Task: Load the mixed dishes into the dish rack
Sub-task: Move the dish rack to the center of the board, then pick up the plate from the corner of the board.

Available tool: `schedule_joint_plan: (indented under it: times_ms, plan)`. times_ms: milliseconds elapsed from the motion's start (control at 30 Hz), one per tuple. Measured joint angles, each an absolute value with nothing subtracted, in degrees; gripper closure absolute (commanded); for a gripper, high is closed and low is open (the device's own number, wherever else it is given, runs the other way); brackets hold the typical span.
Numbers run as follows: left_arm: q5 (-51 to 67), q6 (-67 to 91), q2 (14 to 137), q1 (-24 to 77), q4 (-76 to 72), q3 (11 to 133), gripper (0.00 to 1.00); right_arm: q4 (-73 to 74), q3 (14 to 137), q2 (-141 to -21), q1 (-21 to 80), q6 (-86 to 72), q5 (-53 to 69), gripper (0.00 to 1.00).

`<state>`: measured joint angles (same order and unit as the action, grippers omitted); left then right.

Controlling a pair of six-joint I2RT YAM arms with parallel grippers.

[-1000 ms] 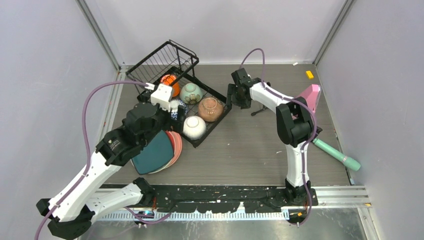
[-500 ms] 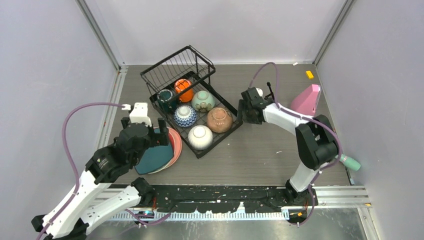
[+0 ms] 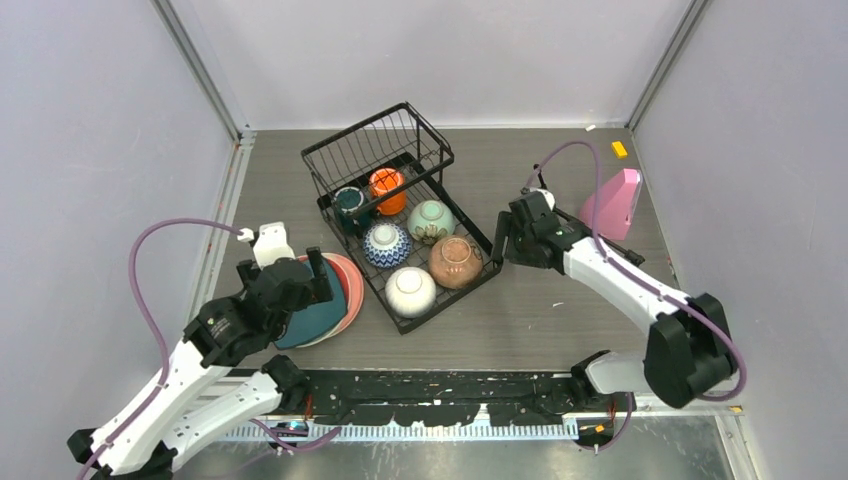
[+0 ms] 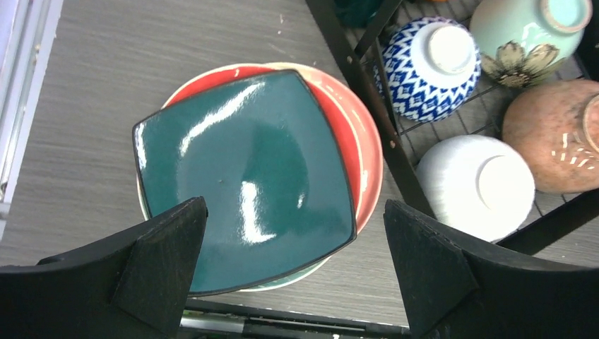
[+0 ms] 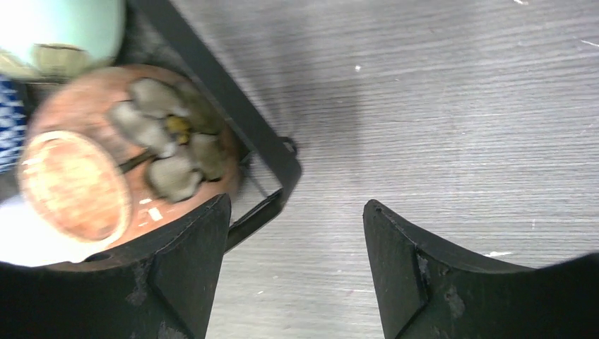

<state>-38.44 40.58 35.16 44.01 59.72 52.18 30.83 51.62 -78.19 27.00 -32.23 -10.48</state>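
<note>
The dish rack (image 3: 476, 236) is a black wire tray with a raised basket (image 3: 375, 148) at its far end. It holds a dark green mug (image 3: 349, 200), an orange mug (image 3: 386, 186), and upturned mint (image 3: 431, 218), blue-patterned (image 3: 386, 243), tan (image 3: 455, 260) and white (image 3: 411, 290) bowls. Left of the rack lies a stack of plates, a dark teal square plate (image 4: 244, 183) on top of a reddish one (image 4: 353, 138). My left gripper (image 3: 310, 285) hangs open over the stack, its fingers wide apart (image 4: 294, 233). At the rack's right corner (image 5: 279, 166) my right gripper (image 3: 497, 248) is open (image 5: 297, 212), nothing between its fingers.
A pink wedge-shaped object (image 3: 612, 205) stands at the right, and a small yellow piece (image 3: 620, 150) lies behind it. Walls close the table in on the left, back and right. The arm bases sit on a black rail (image 3: 450, 385) along the near edge.
The rack has slid to the right and towards the front, and my right gripper has moved that way beside its corner. My left arm has drawn back towards the near left, above the plates.
</note>
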Motion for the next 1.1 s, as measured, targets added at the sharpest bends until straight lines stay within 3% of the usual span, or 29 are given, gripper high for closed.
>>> schedule_joint_plan:
  times_ms: [333, 600, 833, 1100]
  plan:
    - [-35.20, 45.74, 32.25, 33.67, 61.63, 48.18, 0.00, 26.98, 55.55, -72.64, 27.16, -34.87, 4.75, 0.34]
    - [-20.08, 41.23, 38.11, 10.94, 56.51, 46.98, 0.00, 24.43, 60.36, -73.14, 38.46, -36.18, 12.82, 0.48]
    - [-3.55, 37.17, 41.21, -10.92, 51.48, 42.37, 0.00, 20.60, 70.06, -83.20, 54.04, -36.34, 9.23, 0.50]
    - [2.17, 40.03, 39.77, -20.01, 46.92, 34.94, 0.00, 20.97, 80.53, -98.87, 65.39, -33.54, 2.46, 0.48]
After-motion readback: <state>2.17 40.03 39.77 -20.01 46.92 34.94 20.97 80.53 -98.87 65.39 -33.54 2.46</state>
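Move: The right hand is beside the dish rack's right corner. The rack's left rail, the side it heads for, lies about 34 cm to its left, 4 cm back and 5 cm lower, with the brown bowl some 14 cm left and 3 cm back and the white bowl 23 cm left and 10 cm back. From the left hand, the green plate lies almost straight below, about 20 cm down; the white bowl is level with it and some 21 cm right. The right hand lifts clear of the rack's right corner and swings about 31 cm left and 11 cm back over the bowls, climbing some 13 cm before sinking about 4 again by the rack's left rail, while its wrist turns some 45 degrees counter-clockwise and its empty fingers draw partly together. Meanwhile the left hand, still wide open, sinks about 10 cm and shifts some 9 cm left over the green plate towards the stack's left side, turning counter-clockwise and tipping its fingers further down. ##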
